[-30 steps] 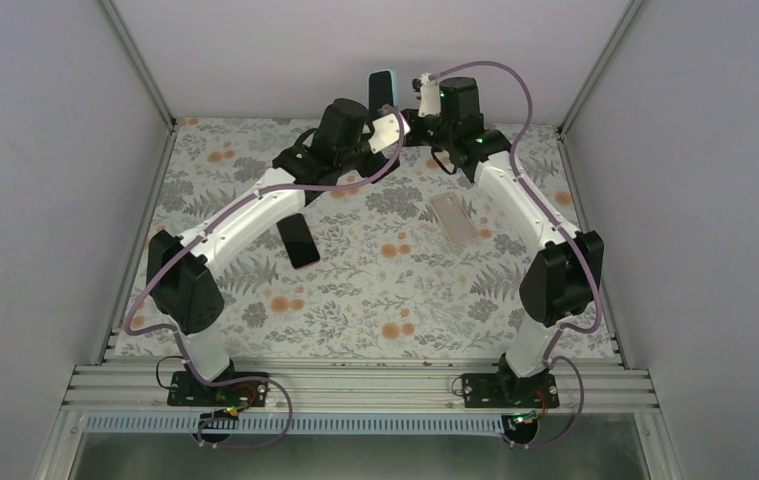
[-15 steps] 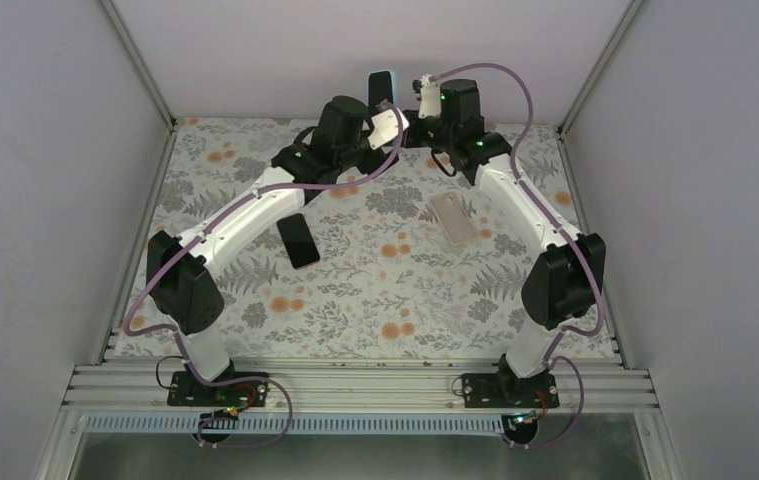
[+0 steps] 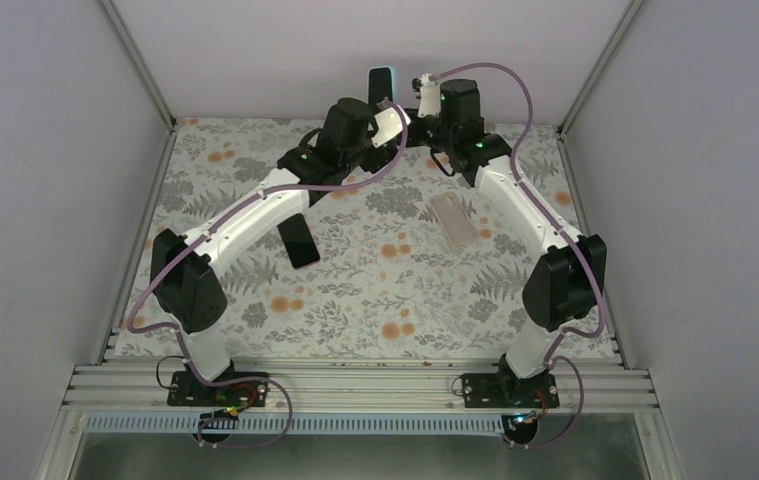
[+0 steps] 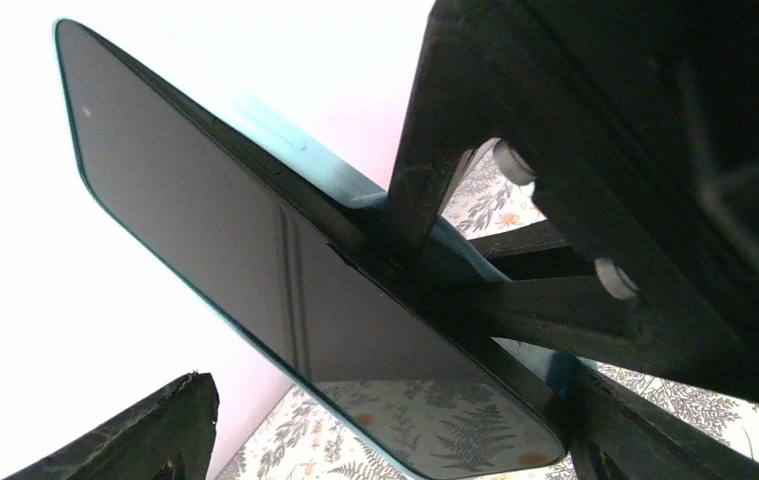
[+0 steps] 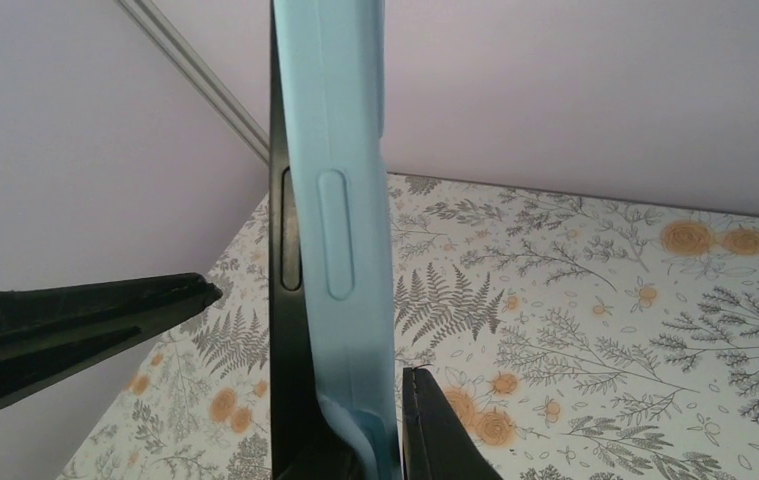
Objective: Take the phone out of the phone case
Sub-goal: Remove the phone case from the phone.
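The phone in its light blue case (image 3: 382, 82) stands upright in the air at the back middle, between both grippers. My right gripper (image 3: 407, 106) is shut on its lower end. In the right wrist view the case (image 5: 340, 200) shows edge-on, bulging away from the black phone body (image 5: 282, 340) at the bottom, and one finger (image 5: 440, 435) lies against the case back. My left gripper (image 3: 388, 112) is open around the phone. In the left wrist view the dark screen (image 4: 215, 230) fills the middle. The left finger (image 4: 155, 430) stands apart from the screen's edge.
A black phone (image 3: 299, 240) lies on the floral table left of centre. A beige case (image 3: 452, 217) lies right of centre. The back wall is just behind the held phone. Metal frame posts stand at the back corners.
The left gripper has edged slightly up and right toward the held phone. The phone sits a touch higher. The right arm has barely moved.
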You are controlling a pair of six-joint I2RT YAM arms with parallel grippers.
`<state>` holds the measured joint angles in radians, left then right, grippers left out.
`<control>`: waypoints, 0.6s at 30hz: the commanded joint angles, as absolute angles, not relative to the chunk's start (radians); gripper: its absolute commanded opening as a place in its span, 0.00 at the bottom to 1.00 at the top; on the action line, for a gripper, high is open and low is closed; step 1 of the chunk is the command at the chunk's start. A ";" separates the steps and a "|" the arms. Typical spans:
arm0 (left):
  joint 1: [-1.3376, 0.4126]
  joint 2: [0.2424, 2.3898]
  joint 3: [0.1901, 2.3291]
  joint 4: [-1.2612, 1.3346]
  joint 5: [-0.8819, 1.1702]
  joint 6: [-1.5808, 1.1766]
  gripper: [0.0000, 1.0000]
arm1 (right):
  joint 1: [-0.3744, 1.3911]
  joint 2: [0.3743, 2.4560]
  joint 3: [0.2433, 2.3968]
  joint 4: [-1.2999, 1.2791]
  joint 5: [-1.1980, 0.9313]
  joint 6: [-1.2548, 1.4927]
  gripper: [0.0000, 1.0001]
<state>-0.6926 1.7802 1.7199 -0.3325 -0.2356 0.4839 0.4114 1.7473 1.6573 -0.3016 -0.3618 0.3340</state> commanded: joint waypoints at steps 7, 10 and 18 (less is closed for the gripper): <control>-0.697 1.813 1.656 -0.151 -0.572 0.457 0.56 | 0.423 1.682 1.669 -0.248 -0.431 0.384 0.03; -0.716 1.820 1.584 -0.027 -0.696 0.500 0.47 | 0.423 1.683 1.687 -0.253 -0.455 0.397 0.03; -0.743 1.767 1.372 0.367 -0.779 0.684 0.41 | 0.423 1.676 1.685 -0.254 -0.555 0.420 0.03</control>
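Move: The phone stands on end in its light-blue case, already partly out at the lower end. Its middle is about 6 cm above my left hand, 2 cm ahead and 1 cm left. From my right hand, which pinches the case low down, it is about 7 cm up, 1 ahead and 2 left. Some 30 cm below my left hand lie the spare black phone, about 20 cm left and 9 back, and the beige case, about 15 cm right and 4 back. I close my left fingers to about half their gap around the phone's freed lower part, one finger at its back edge, the other coming in towards the screen. The hand stays almost in place, sinking about 1 cm, while the wrist tips its fingers up some 15 degrees and swings counter-clockwise about as much, to lever the phone out. My right hand keeps its pinch on the case. ##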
